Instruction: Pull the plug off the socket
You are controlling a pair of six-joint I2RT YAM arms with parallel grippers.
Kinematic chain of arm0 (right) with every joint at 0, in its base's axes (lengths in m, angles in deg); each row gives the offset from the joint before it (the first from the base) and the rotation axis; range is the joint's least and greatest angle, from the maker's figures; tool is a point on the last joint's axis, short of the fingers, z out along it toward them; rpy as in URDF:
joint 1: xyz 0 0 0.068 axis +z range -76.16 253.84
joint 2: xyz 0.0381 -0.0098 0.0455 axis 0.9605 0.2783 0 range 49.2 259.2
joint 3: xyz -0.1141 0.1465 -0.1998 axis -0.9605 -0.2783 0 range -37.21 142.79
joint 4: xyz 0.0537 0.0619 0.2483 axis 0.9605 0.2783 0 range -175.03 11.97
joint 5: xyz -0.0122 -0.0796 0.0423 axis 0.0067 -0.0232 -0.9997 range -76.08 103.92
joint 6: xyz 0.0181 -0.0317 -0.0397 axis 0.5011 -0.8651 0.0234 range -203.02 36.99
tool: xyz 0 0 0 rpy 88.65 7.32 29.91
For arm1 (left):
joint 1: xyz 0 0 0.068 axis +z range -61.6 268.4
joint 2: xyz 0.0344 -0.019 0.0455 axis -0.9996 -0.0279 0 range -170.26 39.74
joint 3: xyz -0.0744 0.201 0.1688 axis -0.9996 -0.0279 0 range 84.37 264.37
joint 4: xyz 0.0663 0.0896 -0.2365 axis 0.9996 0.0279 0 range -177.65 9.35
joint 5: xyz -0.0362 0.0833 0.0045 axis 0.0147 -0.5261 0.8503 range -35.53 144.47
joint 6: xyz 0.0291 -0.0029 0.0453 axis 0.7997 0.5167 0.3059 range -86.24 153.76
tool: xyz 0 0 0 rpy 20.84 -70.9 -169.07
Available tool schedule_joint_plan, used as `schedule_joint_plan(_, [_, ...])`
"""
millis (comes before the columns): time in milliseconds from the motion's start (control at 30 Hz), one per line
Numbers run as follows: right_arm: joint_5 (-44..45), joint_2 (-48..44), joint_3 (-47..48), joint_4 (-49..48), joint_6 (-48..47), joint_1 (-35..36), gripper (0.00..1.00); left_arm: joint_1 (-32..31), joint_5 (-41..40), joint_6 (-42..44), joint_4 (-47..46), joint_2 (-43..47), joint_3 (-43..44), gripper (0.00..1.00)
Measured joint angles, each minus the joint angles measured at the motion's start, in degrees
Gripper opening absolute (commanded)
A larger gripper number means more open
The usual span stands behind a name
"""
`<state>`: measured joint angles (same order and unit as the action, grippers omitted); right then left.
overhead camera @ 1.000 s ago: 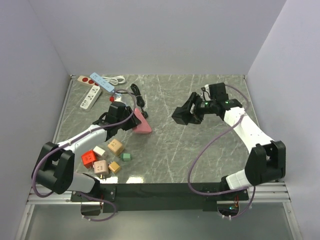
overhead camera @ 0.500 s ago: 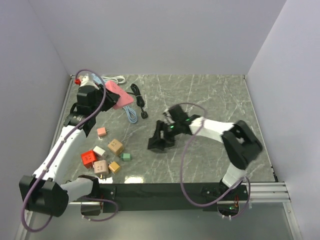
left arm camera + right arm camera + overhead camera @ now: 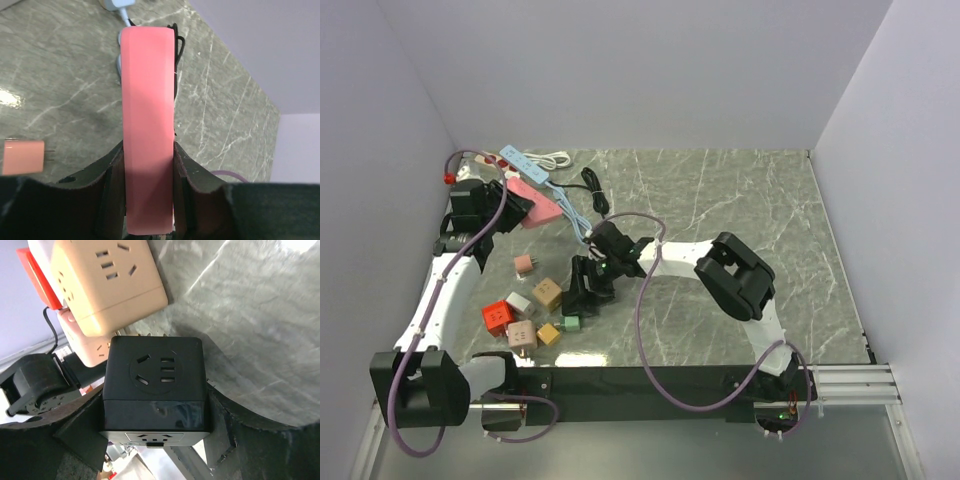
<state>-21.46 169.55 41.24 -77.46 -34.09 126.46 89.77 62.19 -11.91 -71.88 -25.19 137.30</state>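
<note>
The socket is a long pink power strip [image 3: 538, 208] held off the table at the back left, with my left gripper [image 3: 512, 208] shut on its near end. In the left wrist view the pink strip [image 3: 148, 100] runs straight out between the jaws of the left gripper [image 3: 148, 150]. The plug is a black cube [image 3: 155, 385] with socket holes on its faces. My right gripper [image 3: 155, 397] is shut on its two sides. Seen from above, the right gripper [image 3: 583, 290] hangs low over the loose cubes. Plug and socket are well apart.
Loose adapter cubes lie front left: tan [image 3: 549, 292], red [image 3: 498, 316], white [image 3: 518, 301], green [image 3: 571, 322] and a small pink one [image 3: 525, 264]. A blue power strip [image 3: 525, 165], white cable [image 3: 555, 158] and black cable [image 3: 595, 190] lie at the back. The tan cube [image 3: 107, 280] sits just left of the black plug.
My left arm has swung the pink strip to the back left. My right arm has carried the black cube from the right side across to the loose cubes at the front left.
</note>
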Motion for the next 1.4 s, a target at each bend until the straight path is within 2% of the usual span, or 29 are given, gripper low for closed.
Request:
schedule_joint_plan(33, [-0.2,0.0,0.0,0.1,0.0,0.2,0.18,0.6,0.2,0.0,-0.1,-0.3,0.0,0.00])
schedule_joint_plan(67, [-0.3,0.0,0.0,0.5,0.0,0.3,0.33,1.2,0.3,0.0,-0.3,-0.6,0.0,0.00])
schedule_joint_plan(133, [-1.0,0.1,0.6,2.0,-0.7,0.6,0.48,2.2,0.9,0.0,-0.9,-1.2,0.0,0.00])
schedule_joint_plan(167, [-1.1,0.1,1.1,3.3,-1.3,0.7,0.62,2.7,1.3,0.0,-1.6,-1.6,0.0,0.00])
schedule_joint_plan(200, [-1.0,0.1,1.4,4.3,-2.2,0.9,0.68,3.3,1.6,0.0,-2.2,-2.1,0.0,0.00])
schedule_joint_plan(233, [-1.0,0.1,1.5,5.3,-2.9,1.1,0.80,3.8,1.9,0.0,-2.7,-2.7,0.0,0.00])
schedule_joint_plan(300, [-0.9,-0.5,1.3,6.8,-4.0,1.6,0.91,4.9,2.2,0.0,-4.1,-4.3,0.0,0.00])
schedule_joint_plan(600, [4.0,-16.7,-4.2,15.8,-9.5,1.6,0.95,8.9,2.5,-0.7,-10.2,-19.9,6.6,0.00])
schedule_joint_plan(767, [7.3,-31.5,-11.0,18.4,-10.0,-2.1,0.96,10.4,2.9,-2.2,-16.5,-32.2,13.6,0.01])
schedule_joint_plan(933, [10.8,-42.5,-13.2,21.7,-11.6,-5.7,0.97,11.5,6.3,-4.5,-23.9,-42.6,16.7,0.02])
schedule_joint_plan(967, [11.3,-44.2,-13.6,22.2,-11.8,-6.3,0.98,11.7,7.1,-5.0,-25.2,-44.8,17.2,0.20])
schedule_joint_plan(1000, [11.7,-45.8,-14.2,22.6,-12.2,-7.1,0.98,12.0,8.9,-5.8,-26.6,-46.8,17.8,0.34])
schedule_joint_plan(1033, [11.9,-47.2,-15.0,23.0,-12.4,-8.0,0.98,12.2,10.1,-6.4,-27.5,-48.4,18.5,0.61])
schedule_joint_plan(1133, [12.7,-51.1,-17.7,25.2,-12.9,-11.6,0.98,12.6,12.4,-7.9,-29.8,-51.2,19.6,0.99])
schedule_joint_plan(1267, [14.1,-53.3,-18.6,27.7,-13.9,-14.8,0.99,13.0,12.6,-8.3,-28.7,-50.9,19.8,0.99])
schedule_joint_plan(1400, [15.3,-53.8,-18.5,29.5,-14.9,-16.5,0.99,13.3,13.4,-6.6,-23.0,-49.1,20.0,0.99])
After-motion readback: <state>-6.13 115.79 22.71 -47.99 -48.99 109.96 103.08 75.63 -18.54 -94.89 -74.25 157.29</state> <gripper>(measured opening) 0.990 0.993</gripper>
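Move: The left hand holds the pink block; its spot on the table is about 13 cm ahead, 4 cm left and 18 cm below, with the white strip about 10 cm left of that spot and the blue strip about 9 cm beyond and 4 cm left of it. The right hand holds the black block; its spot is 2 cm back and 1 cm below, the green plug 6 cm back and 3 cm left, the tan cube 9 cm left and 2 cm ahead. Bring the left gripper forward about 18 cm, down 13 and left 9 with the pink block, towards the gap between the strips; open wide there and ease slightly back. Meanwhile draw the right gripper back 2 to 3 cm, pushing the black block against the green plug, open it, then lift away up and to the right, some 20 cm sideways. ##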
